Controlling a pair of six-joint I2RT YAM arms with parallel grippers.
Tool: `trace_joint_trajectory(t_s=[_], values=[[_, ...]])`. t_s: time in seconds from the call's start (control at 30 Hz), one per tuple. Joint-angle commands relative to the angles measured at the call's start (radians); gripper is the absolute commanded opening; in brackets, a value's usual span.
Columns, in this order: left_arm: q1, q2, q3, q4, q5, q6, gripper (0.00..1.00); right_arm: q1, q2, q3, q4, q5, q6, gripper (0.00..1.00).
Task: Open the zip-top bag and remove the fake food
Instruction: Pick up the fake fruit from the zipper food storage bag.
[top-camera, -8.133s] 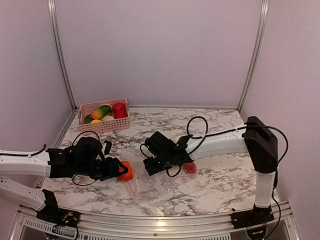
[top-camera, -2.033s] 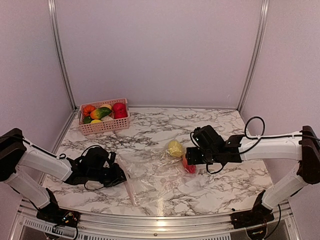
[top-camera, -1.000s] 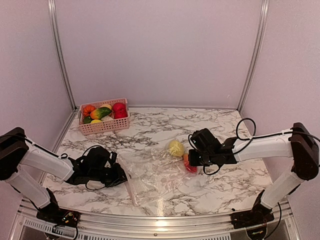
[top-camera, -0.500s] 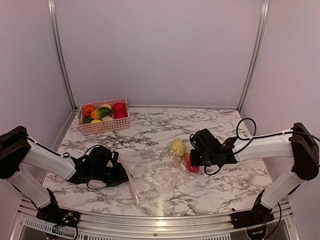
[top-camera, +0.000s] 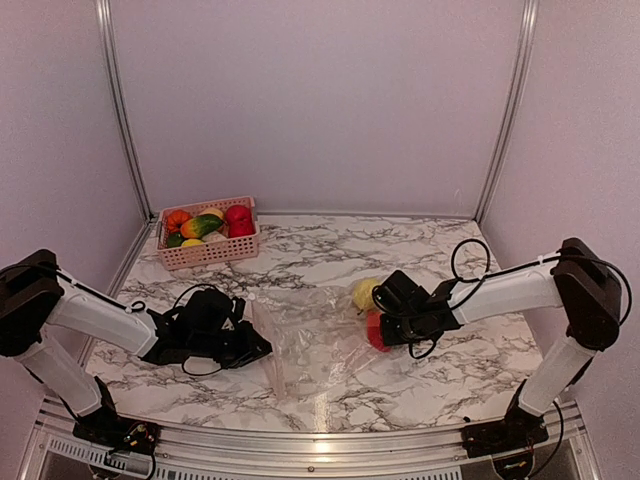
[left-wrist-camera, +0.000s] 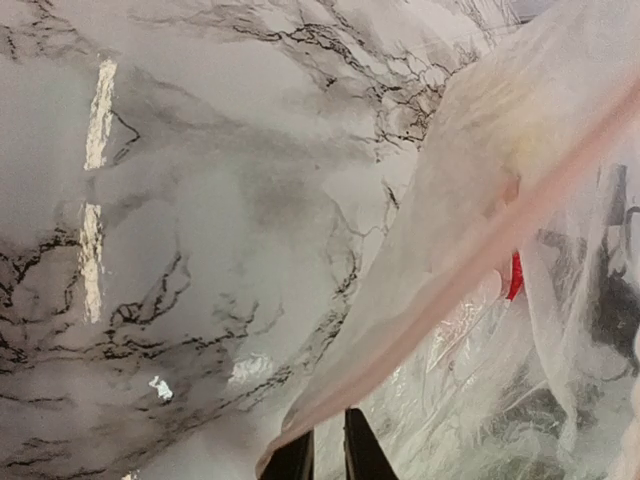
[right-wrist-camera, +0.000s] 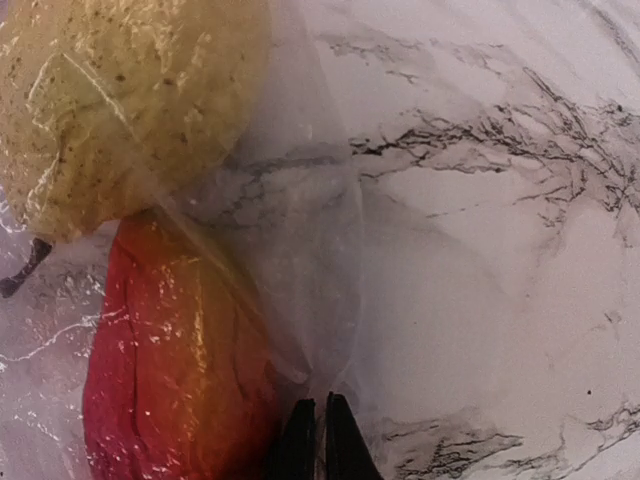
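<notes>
The clear zip-top bag (top-camera: 305, 335) lies crumpled across the table's middle between my two arms. Inside its right end sit two pieces of fake food: a yellow pear (top-camera: 364, 294) and a red-orange fruit (top-camera: 376, 331). My left gripper (top-camera: 258, 348) is slightly open at the bag's left edge with its pinkish zip strip (left-wrist-camera: 440, 290). My right gripper (top-camera: 384, 318) is shut on the bag's film beside the red fruit (right-wrist-camera: 170, 370), under the pear (right-wrist-camera: 130, 100). In the right wrist view the fingertips pinch thin plastic.
A pink slatted basket (top-camera: 208, 249) at the back left holds several toy fruits and vegetables. Metal frame posts (top-camera: 122, 110) stand at the back corners. Black cables loop off both arms near the bag.
My right gripper closed on the bag's right end and moved right. The left gripper moved right with the zip edge. The bag bunched up between them.
</notes>
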Motion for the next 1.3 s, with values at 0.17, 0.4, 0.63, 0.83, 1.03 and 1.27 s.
trace_joint_trajectory(t_s=[0.17, 0.4, 0.63, 0.83, 1.03, 1.27], values=[[-0.015, -0.026, 0.012, -0.013, -0.035, 0.005, 0.13, 0.050, 0.028, 0.071, -0.046, -0.040, -0.050, 0.08], [-0.016, -0.044, 0.013, -0.048, -0.047, 0.016, 0.13, 0.102, 0.112, 0.133, -0.039, -0.046, -0.081, 0.13], [-0.016, -0.057, 0.021, -0.072, -0.064, 0.023, 0.14, 0.111, 0.147, 0.195, -0.058, -0.045, -0.128, 0.21], [-0.016, -0.062, 0.024, -0.076, -0.067, 0.026, 0.14, 0.119, 0.161, 0.231, -0.077, -0.049, -0.155, 0.38], [-0.016, -0.060, 0.033, -0.086, -0.062, 0.037, 0.14, 0.119, 0.140, 0.242, -0.098, -0.046, -0.152, 0.46], [-0.015, -0.062, 0.035, -0.094, -0.065, 0.041, 0.15, 0.118, 0.102, 0.249, -0.135, -0.032, -0.143, 0.49]])
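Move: The mango lies in the bag just left of the right hand, its middle about 4 cm to the left, 1 cm ahead and roughly 1 cm below. The pear sits 9 cm ahead and 5 cm left of the right hand, and the bag's mouth with its pink zip strip is some 26 cm to the left and 2 cm back. From the left hand, waiting by that mouth, the mango is about 23 cm to the right and 4 cm ahead, slightly lower. With its nearly shut fingertips low beside the mango's right side, the right hand dips just under 1 cm, then sweeps left about 6.5 cm, pushing the mango through the bag film towards the bag's mouth and the left hand, and easing nearly to a stop at the end. As it goes, the wrist turns some 15 degrees counter-clockwise and the fingers spread to about half open, one still beside the mango, while the left hand stays almost in place at the mouth with its fingers nearly shut. ##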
